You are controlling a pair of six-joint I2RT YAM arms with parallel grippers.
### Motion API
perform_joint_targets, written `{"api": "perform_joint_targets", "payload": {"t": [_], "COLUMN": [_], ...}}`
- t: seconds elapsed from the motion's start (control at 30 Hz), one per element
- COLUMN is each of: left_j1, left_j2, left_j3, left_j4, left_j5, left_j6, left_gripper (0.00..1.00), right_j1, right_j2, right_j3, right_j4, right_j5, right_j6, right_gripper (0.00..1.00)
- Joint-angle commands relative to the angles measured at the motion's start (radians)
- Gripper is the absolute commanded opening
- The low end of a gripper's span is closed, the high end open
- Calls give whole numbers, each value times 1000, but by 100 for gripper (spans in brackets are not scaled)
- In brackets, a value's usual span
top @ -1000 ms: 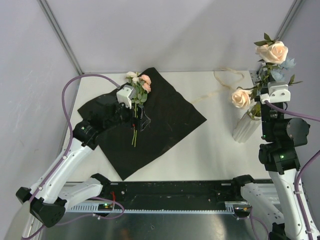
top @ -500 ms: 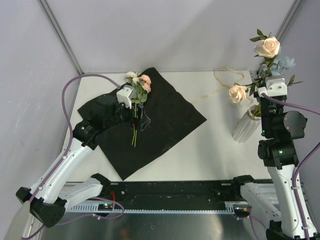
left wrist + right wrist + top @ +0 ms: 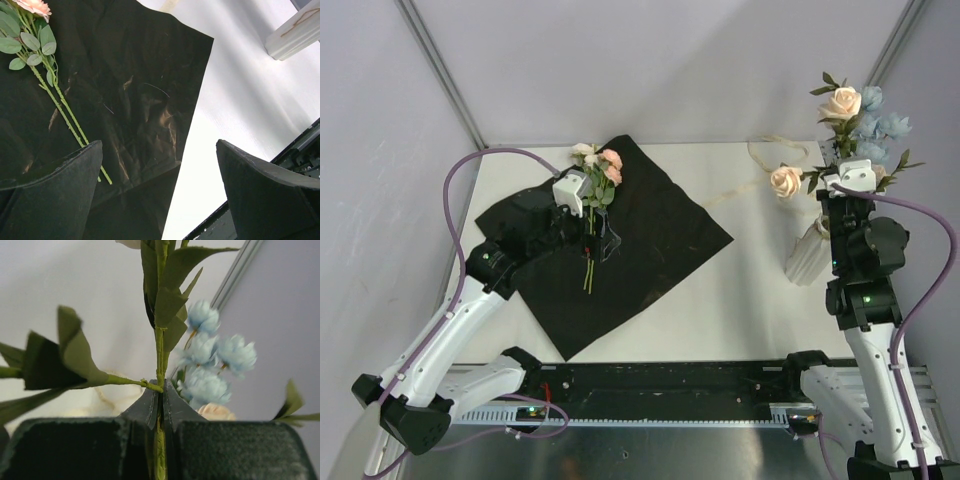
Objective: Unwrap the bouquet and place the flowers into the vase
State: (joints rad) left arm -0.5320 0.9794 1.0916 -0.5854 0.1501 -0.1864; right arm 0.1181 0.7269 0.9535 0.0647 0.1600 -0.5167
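The bouquet is undone: its black paper (image 3: 640, 240) (image 3: 140, 75) lies flat on the table. Two sprigs of the flowers (image 3: 597, 170) lie on it, with pink and cream blooms and thin green stems (image 3: 65, 115). My left gripper (image 3: 595, 245) (image 3: 159, 150) hangs open just over the stem ends, touching nothing. At the right, my right gripper (image 3: 847, 190) (image 3: 161, 390) is shut on a green stem (image 3: 160, 340) bearing peach roses (image 3: 841, 102), held upright over the ribbed white vase (image 3: 808, 255). Pale blue blooms (image 3: 880, 125) (image 3: 210, 355) stand beside it.
A loose cream ribbon (image 3: 770, 160) lies on the table behind the vase. The vase's base (image 3: 295, 35) shows in the left wrist view. Grey walls close in the back and sides, and a black rail (image 3: 670, 385) runs along the near edge.
My right gripper has moved left with the rose stem, bringing it more upright over the vase. The left arm has not moved.
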Motion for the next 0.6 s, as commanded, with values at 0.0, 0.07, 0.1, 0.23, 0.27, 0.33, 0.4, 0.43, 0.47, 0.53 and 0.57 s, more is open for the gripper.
{"api": "perform_joint_targets", "payload": {"t": [0.0, 0.07, 0.1, 0.23, 0.27, 0.33, 0.4, 0.43, 0.47, 0.53, 0.57], "left_j1": [-5, -5, -5, -5, -5, -4, -5, -5, -5, -4, -5], "left_j2": [-5, -3, -3, -4, -4, -6, -8, -10, -12, -14, -14], "left_j3": [-9, -10, -10, -11, -11, -12, -12, -12, -12, -13, -13], "left_j4": [27, 28, 27, 27, 26, 27, 25, 25, 26, 25, 25], "left_j5": [-21, -22, -23, -47, -55, -72, -88, -95, -101, -111, -115], "left_j6": [-10, -11, -11, -13, -13, -14, -16, -16, -16, -16, -16], "left_gripper": [100, 100, 100, 100, 100, 100, 100, 100, 100, 100, 100], "right_j1": [-13, -17, -18, -20, -20, -21, -21, -22, -23, -22, -22], "right_j2": [-8, -7, -7, 3, 4, 2, -6, -12, -21, -37, -44], "right_j3": [-57, -83, -92, -114, -114, -114, -114, -113, -111, -105, -98], "right_j4": [-13, -21, -28, -56, -77, -97, -113, -128, -141, -166, -177], "right_j5": [41, 55, 69, 137, 158, 225, 272, 287, 297, 329, 345], "right_j6": [110, 148, 167, 239, 255, 295, 336, 355, 380, 429, 447], "right_gripper": [0, 0, 0, 3, 4, 9, 14, 17, 19, 27, 32]}}
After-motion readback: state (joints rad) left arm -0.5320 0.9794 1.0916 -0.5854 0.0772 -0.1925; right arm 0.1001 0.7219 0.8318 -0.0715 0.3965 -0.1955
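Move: The right hand holds a peach rose spray upright, shut on its stem. The vase stands below, its middle about 33 cm lower, roughly level fore-and-aft and 4 cm to the right. The blue flowers already in the vase bloom about 8 cm ahead, 6 cm right and slightly below the hand; the ribbon lies on the table some 25 cm ahead, almost in line, 44 cm down. From the idle left hand, the vase is about 45 cm right, 3 cm ahead and 17 cm below. The rose spray, still pinched by its stem, is lowered towards the vase mouth as the right hand sinks about 9 cm, quickly at first and then easing, and shifts some 3 cm right. The hand rolls its left side up nearly 20 degrees, tipping slightly down and turning clockwise, while the fingers part to about a quarter open around the stem. ##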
